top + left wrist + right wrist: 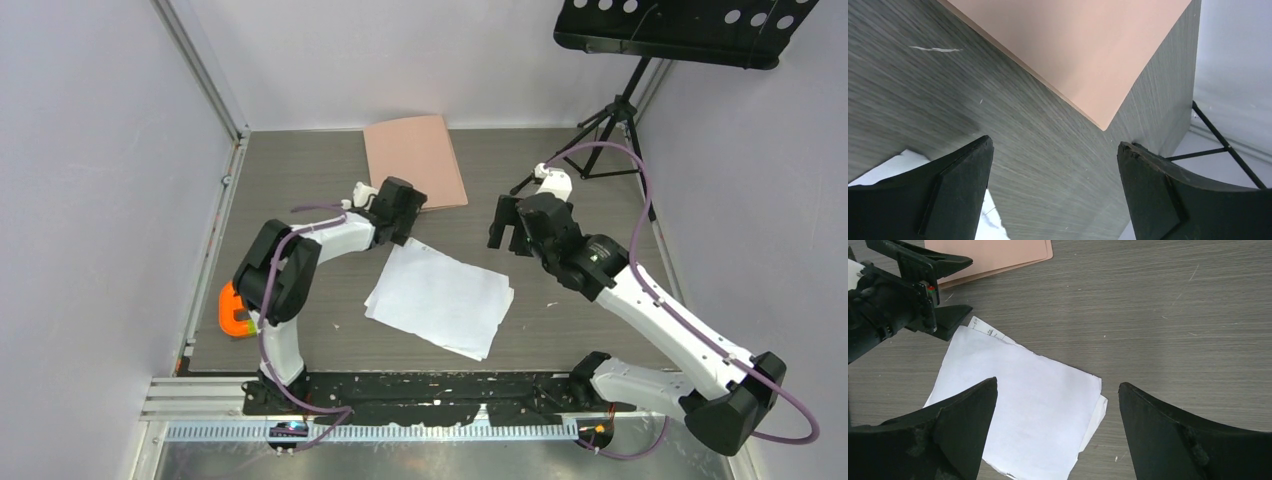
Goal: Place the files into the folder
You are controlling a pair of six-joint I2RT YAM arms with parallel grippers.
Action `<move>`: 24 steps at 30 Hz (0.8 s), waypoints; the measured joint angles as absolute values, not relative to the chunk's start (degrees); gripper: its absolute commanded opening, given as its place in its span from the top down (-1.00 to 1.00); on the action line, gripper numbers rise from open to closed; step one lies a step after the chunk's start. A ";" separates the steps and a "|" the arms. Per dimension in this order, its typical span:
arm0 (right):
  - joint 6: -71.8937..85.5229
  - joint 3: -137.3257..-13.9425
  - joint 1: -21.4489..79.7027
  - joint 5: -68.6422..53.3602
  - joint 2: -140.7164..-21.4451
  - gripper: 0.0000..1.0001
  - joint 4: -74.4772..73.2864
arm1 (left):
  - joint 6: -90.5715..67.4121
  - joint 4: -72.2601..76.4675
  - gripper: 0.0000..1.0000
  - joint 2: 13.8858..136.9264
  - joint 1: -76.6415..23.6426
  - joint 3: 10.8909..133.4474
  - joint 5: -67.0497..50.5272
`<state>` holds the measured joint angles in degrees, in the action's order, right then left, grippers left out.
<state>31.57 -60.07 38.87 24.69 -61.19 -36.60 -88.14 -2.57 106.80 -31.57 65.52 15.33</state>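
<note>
The folder [415, 160] lies shut and flat at the back centre of the table, salmon-pink. The files [440, 298], a slightly fanned stack of white sheets, lie in front of it, apart from it. My left gripper [412, 222] hovers open between the folder's near edge and the files' back corner, with nothing between its fingers. The left wrist view shows the folder [1073, 45] corner ahead and the files [878, 170] at lower left. My right gripper [508, 235] is open and empty above the table, right of the files [1018, 400]. Its camera also sees the folder [993, 255] and the left gripper [955, 290].
An orange tool [235, 312] lies at the table's left edge by the left arm. A black tripod [610, 130] stands at the back right corner under a perforated black stand top [680, 30]. Grey walls enclose the table at the left, back and right.
</note>
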 measured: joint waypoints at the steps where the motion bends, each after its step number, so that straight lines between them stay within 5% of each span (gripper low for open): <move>1: 31.55 -59.99 38.85 24.84 -60.55 -0.91 -36.97 | -89.89 -2.09 -0.77 107.94 -31.90 66.06 15.73; 15: 30.85 -58.48 38.76 25.39 -58.59 -0.91 -39.11 | -97.32 4.56 -0.29 112.38 -31.31 67.29 18.90; 24: 30.48 -57.93 38.76 25.36 -58.59 -0.91 -39.13 | -97.60 6.44 -0.15 113.56 -29.80 67.40 18.87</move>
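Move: The folder's middle lies about 19 cm ahead of the left hand, neither left nor right of it, and some 6 cm lower; its near edge is only a few centimetres ahead. The papers lie roughly 19 cm back and 6 cm to the right, also about 6 cm below. From the right hand, the folder is some 34 cm ahead, 15 cm to the left and 21 cm below. The folder's near edge is what the left hand goes for, easing about 4 cm forward and staying low while it turns some 10 degrees counter-clockwise. Its fingers narrow from nearly wide open to a bit over half, coming close to the edge; contact can't be made out. The right hand, still open, draws about 2 cm back and to the right. ##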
